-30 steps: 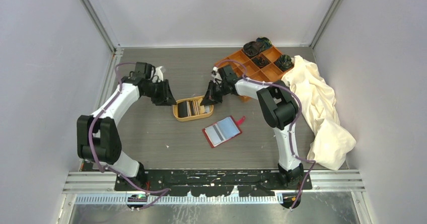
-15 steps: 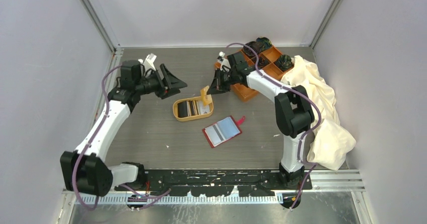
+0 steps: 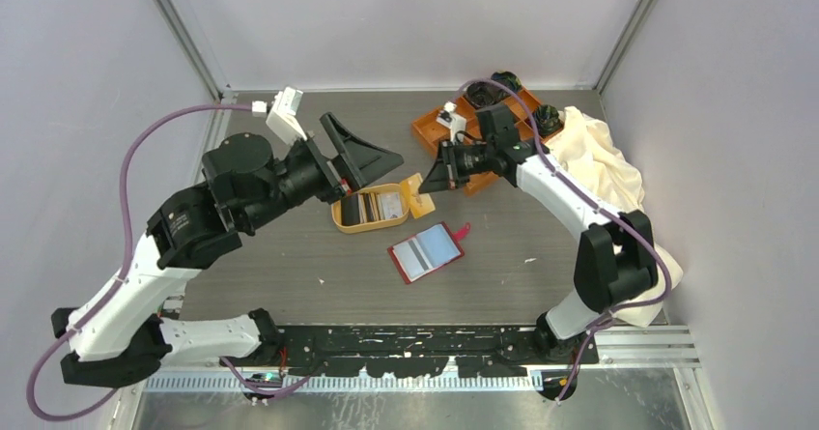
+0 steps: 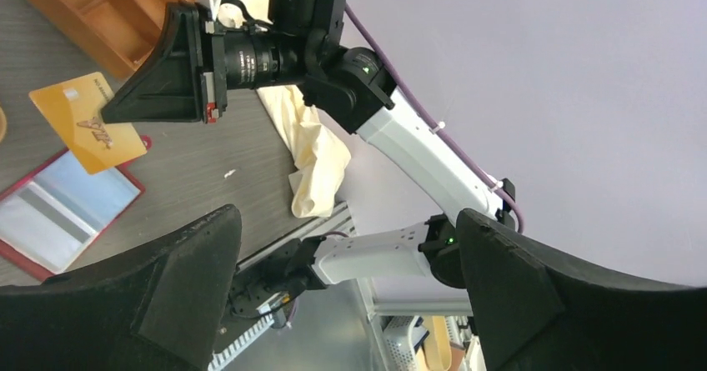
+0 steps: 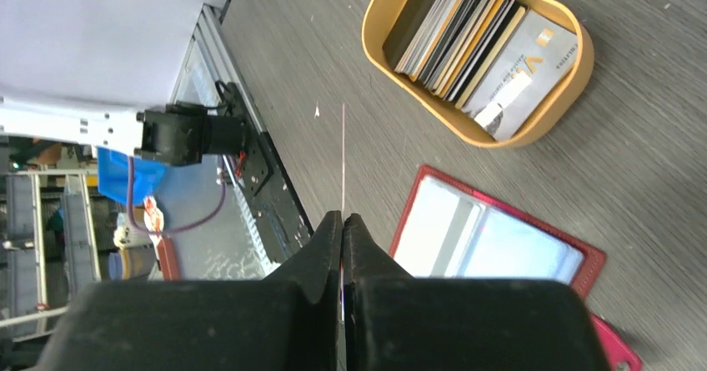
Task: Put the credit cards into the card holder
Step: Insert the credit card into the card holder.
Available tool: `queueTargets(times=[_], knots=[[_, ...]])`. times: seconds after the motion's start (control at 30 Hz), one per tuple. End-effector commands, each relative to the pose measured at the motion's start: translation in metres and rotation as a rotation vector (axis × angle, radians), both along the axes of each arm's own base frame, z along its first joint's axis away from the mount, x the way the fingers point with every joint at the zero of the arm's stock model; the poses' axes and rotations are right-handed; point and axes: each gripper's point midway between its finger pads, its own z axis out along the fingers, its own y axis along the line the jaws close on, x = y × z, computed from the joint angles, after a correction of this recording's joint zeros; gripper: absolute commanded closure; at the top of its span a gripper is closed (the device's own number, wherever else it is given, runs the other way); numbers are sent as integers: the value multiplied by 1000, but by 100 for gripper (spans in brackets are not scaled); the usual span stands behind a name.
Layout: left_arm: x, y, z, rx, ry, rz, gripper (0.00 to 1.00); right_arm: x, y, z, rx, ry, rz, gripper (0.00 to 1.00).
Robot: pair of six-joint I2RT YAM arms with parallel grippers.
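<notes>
A tan-gold credit card point(image 3: 417, 197) hangs in the air, and my right gripper point(image 3: 430, 186) is shut on it just right of the oval tan dish point(image 3: 338, 220). In the right wrist view the card point(image 5: 343, 158) shows edge-on between the closed fingers. Several more credit cards point(image 5: 463, 42) stand in the dish point(image 5: 534, 125). The red card holder point(image 3: 427, 252) lies open on the table below the held card, blue lining up. My left gripper point(image 3: 370, 162) is raised above the dish's left end, open and empty. It looks across at the gold card point(image 4: 87, 125).
An orange compartment tray point(image 3: 488, 130) with dark items sits at the back right. A cream cloth point(image 3: 613, 203) is heaped along the right side. The grey walls stand close on both sides.
The right gripper has lifted the gold card out of the dish and drawn it up to the right. The left arm has risen from beside the dish and its gripper has opened wide.
</notes>
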Motion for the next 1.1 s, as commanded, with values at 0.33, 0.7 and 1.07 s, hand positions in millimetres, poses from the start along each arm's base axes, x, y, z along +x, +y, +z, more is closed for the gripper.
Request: queueTargets(times=[0.33, 0.7, 1.07], knots=[[-45, -50, 41, 88, -146, -8, 0, -1, -41, 37, 139, -160, 14, 99], [-46, -72, 36, 167, -226, -27, 0, -8, -44, 37, 153, -146, 26, 99], [-55, -55, -38, 54, -667, -139, 2, -28, -66, 50, 247, -184, 33, 99]])
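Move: The open card holder lies almost under the right hand, which holds the yellow card: about 5 cm back, 2 cm to its right and 19 cm below. The card box is about 5 cm farther out and 10 cm left of that hand; the wooden tray is some 25 cm farther out and 16 cm right, both on the table. From the high, empty left hand the holder is roughly 7 cm ahead, 8 cm right and 45 cm below, and the box some 17 cm ahead and 4 cm left. The wide-open, empty left hand comes down towards the card holder in two stages: first it swings about 5 cm back and 7 cm right while staying high, even rising a little, then it sinks fast, some 14 cm from its highest point, rolling about 30 degrees around its own finger line. The right hand keeps its pinch on the yellow card and carries it some 6 cm right and slightly back, away from the card box, pausing midway and staying well above the table. ##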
